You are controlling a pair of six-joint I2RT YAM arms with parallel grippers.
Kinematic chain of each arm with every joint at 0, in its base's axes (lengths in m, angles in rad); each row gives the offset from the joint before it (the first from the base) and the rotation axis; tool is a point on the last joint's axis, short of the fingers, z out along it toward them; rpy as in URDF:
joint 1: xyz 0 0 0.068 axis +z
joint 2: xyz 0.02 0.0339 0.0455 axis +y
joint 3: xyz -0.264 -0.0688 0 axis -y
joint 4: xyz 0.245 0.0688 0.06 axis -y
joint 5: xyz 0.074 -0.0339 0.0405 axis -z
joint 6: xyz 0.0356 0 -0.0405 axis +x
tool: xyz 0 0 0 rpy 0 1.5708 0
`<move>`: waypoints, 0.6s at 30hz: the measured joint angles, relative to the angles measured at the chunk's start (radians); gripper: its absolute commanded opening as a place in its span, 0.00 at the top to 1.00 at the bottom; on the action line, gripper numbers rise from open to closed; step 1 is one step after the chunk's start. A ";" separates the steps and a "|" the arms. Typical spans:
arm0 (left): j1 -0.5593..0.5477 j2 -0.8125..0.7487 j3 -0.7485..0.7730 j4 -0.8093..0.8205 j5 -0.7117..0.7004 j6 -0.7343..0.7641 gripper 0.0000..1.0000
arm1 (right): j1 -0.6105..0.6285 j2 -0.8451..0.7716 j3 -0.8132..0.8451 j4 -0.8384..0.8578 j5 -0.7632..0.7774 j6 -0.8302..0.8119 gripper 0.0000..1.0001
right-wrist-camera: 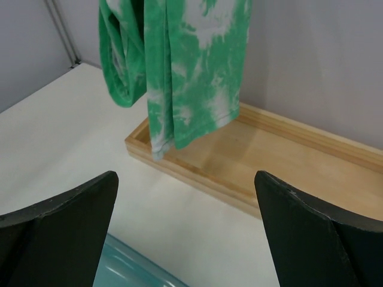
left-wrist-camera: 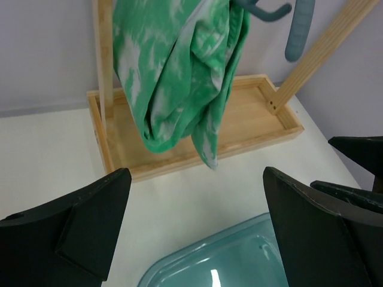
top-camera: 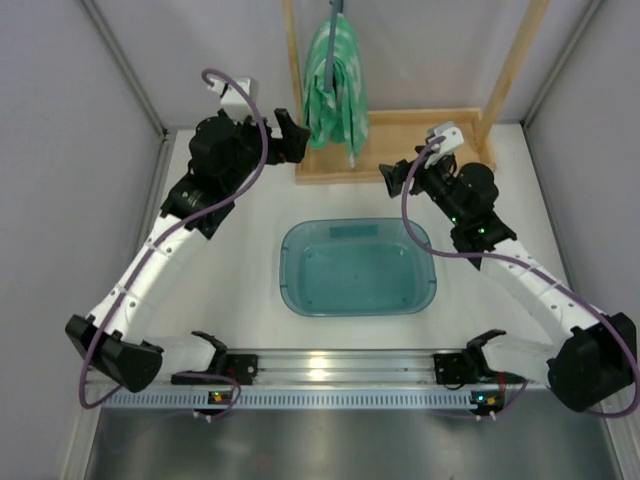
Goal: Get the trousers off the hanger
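The green trousers (top-camera: 336,85) with white blotches hang folded from the thin grey-blue hanger (top-camera: 331,45) on the wooden frame, their lower end dangling over the frame's tray. In the left wrist view the trousers (left-wrist-camera: 179,72) fill the upper middle and the hanger (left-wrist-camera: 299,30) shows at the top right. My left gripper (top-camera: 291,136) is open, left of the garment and apart from it, with nothing between its fingers (left-wrist-camera: 196,174). My right gripper (top-camera: 392,178) is open too, to the garment's right and nearer, facing the trousers (right-wrist-camera: 179,72) with an empty gap (right-wrist-camera: 185,176).
The light wooden frame has a shallow tray (top-camera: 420,120) and slanted posts (top-camera: 515,65) at the back. A translucent teal tub (top-camera: 287,275) sits mid-table between the arms. A metal rail (top-camera: 340,365) runs along the near edge. Grey walls close in both sides.
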 measured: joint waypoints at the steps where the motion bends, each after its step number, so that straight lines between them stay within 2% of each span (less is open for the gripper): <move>1: 0.000 0.024 0.027 0.000 -0.006 0.010 0.02 | 0.000 0.017 0.014 0.006 0.004 -0.009 0.01; 11: -0.022 0.144 0.269 0.111 0.123 0.080 0.02 | 0.000 0.240 0.246 0.045 0.048 -0.069 0.01; 15: -0.061 0.246 0.383 0.135 0.101 0.123 0.03 | 0.000 0.292 0.285 0.045 0.064 -0.073 0.01; 18: -0.097 0.335 0.468 0.139 0.014 0.189 0.04 | 0.000 0.317 0.293 0.048 0.055 -0.073 0.01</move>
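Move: The grey hanger's near end hangs about 10 cm ahead of the left hand, 8 cm to its right and 4 cm above; the green trousers draped on it centre about 16 cm ahead, 7 cm right and 3 cm up. From the right hand, the trousers lie some 16 cm ahead, 10 cm left and 9 cm up. The teal tub is about 10 cm back, 6 cm left and 28 cm down from the right hand. Lift the open left gripper about 11 cm while carrying it some 7 cm to the right and then forward towards the hanger's near end, tipping its fingers up by roughly 20 degrees. At the same time reach the open right gripper about 8 cm forward, easing slightly left and up, towards the lower part of the trousers. Keep both grippers wide open. ##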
